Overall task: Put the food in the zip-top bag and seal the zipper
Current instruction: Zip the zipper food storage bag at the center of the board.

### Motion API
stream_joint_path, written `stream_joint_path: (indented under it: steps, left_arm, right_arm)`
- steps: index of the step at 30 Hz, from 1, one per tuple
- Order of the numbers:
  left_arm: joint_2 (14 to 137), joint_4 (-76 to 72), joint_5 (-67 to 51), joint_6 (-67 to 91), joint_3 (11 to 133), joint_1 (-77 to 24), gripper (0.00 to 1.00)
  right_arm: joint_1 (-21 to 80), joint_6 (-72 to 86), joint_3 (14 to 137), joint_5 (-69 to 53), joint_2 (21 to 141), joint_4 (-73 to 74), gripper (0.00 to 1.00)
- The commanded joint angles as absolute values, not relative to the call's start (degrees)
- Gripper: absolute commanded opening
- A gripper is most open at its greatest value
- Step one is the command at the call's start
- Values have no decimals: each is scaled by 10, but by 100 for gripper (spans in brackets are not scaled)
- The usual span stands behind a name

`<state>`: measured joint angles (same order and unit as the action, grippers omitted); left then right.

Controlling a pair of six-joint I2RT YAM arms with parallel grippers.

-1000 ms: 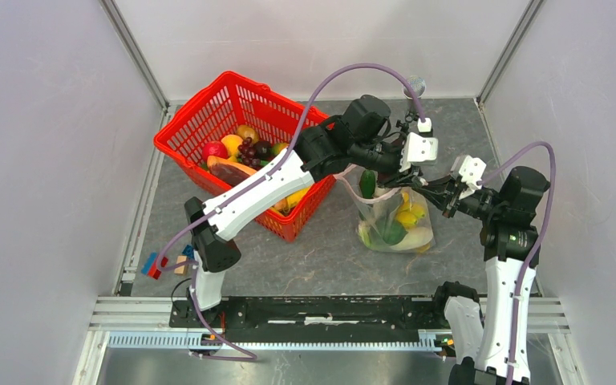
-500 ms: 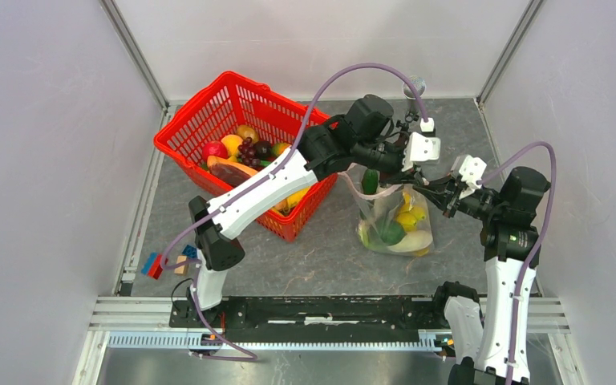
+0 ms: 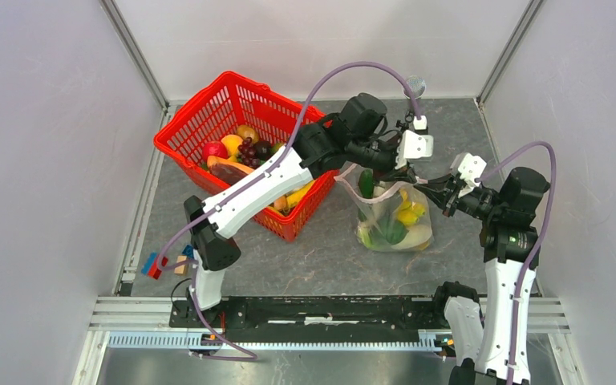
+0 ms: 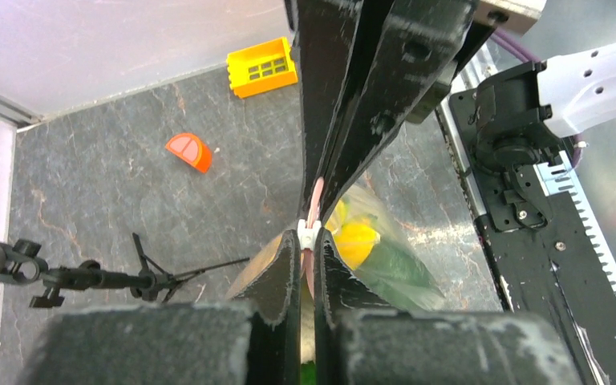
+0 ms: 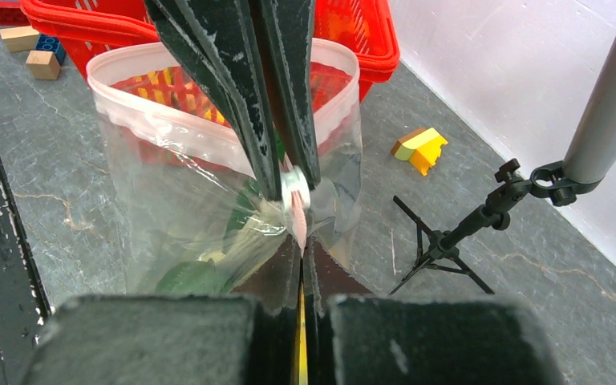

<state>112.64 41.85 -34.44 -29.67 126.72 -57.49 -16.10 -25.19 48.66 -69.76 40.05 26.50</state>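
Observation:
The clear zip-top bag [image 3: 389,220] stands right of the basket, holding food: yellow pieces [image 3: 407,216], a green piece [image 3: 393,231] and a dark green one [image 3: 366,183]. Its pale pink zipper [image 5: 208,138] curves in an open loop. My left gripper [image 4: 309,238] is shut on the zipper at its white slider [image 4: 309,231]. My right gripper [image 5: 301,243] is shut on the zipper's pink end, tip to tip with the left fingers [image 5: 249,104]. In the top view the left gripper [image 3: 427,175] and right gripper [image 3: 443,192] meet at the bag's right top corner.
A red mesh basket [image 3: 208,112] with more toy fruit stands left of the bag. Small blocks [image 3: 164,263] lie near the left arm's base. A thin tripod stand [image 5: 457,233], a yellow block [image 4: 262,68] and an orange slice [image 4: 188,151] sit behind the bag.
My left gripper has closed onto the zipper and shifted slightly left and back. The bag's top has pulled a little tauter. The right gripper has stayed shut in place.

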Motion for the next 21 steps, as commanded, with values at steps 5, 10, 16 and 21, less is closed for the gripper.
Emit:
stream_joint_path:
  steps: [5,10,16,21]
  left_arm:
    - [1073,457,-297,-325,1219,-543,2]
    - [1050,457,-282,-328,1186,-530,2]
    - [1040,434,-310,-296,1191,-529,2]
    - [1049,426,-343,-276,1212,-531,2]
  right_arm:
    - [-161,-245,501,-697,390,229,0]
    - [-161,-246,504,-693,388,234,0]
    - [-162,-245,517,-718,387,250,22]
    - [-162,-278,543,-722,379,292,71]
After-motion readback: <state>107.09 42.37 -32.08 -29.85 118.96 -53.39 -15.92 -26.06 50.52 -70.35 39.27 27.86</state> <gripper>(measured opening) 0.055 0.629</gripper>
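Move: Some 15 cm to the left of the left hand, about level in reach and height, is the left end of the open bag mouth, towards which the pinched white slider is to go. The food lies about 14 cm below that hand and 5 cm nearer; the mic stand is 15 cm straight ahead, the red basket's middle about 36 cm left and 10 cm farther out. From the right hand, still gripping the zipper's end, the slider is about 2 cm left and 1 cm ahead. Drawing the slider away from the right hand, the left hand keeps its pinch and travels about 4 cm left and 2.5 cm forward along the zipper towards the open end, turning slightly counter-clockwise. The right hand holds the zipper's end in place as an anchor for most of the pull, then opens its fingers to roughly two thirds and lets go while rising about 1 cm. ##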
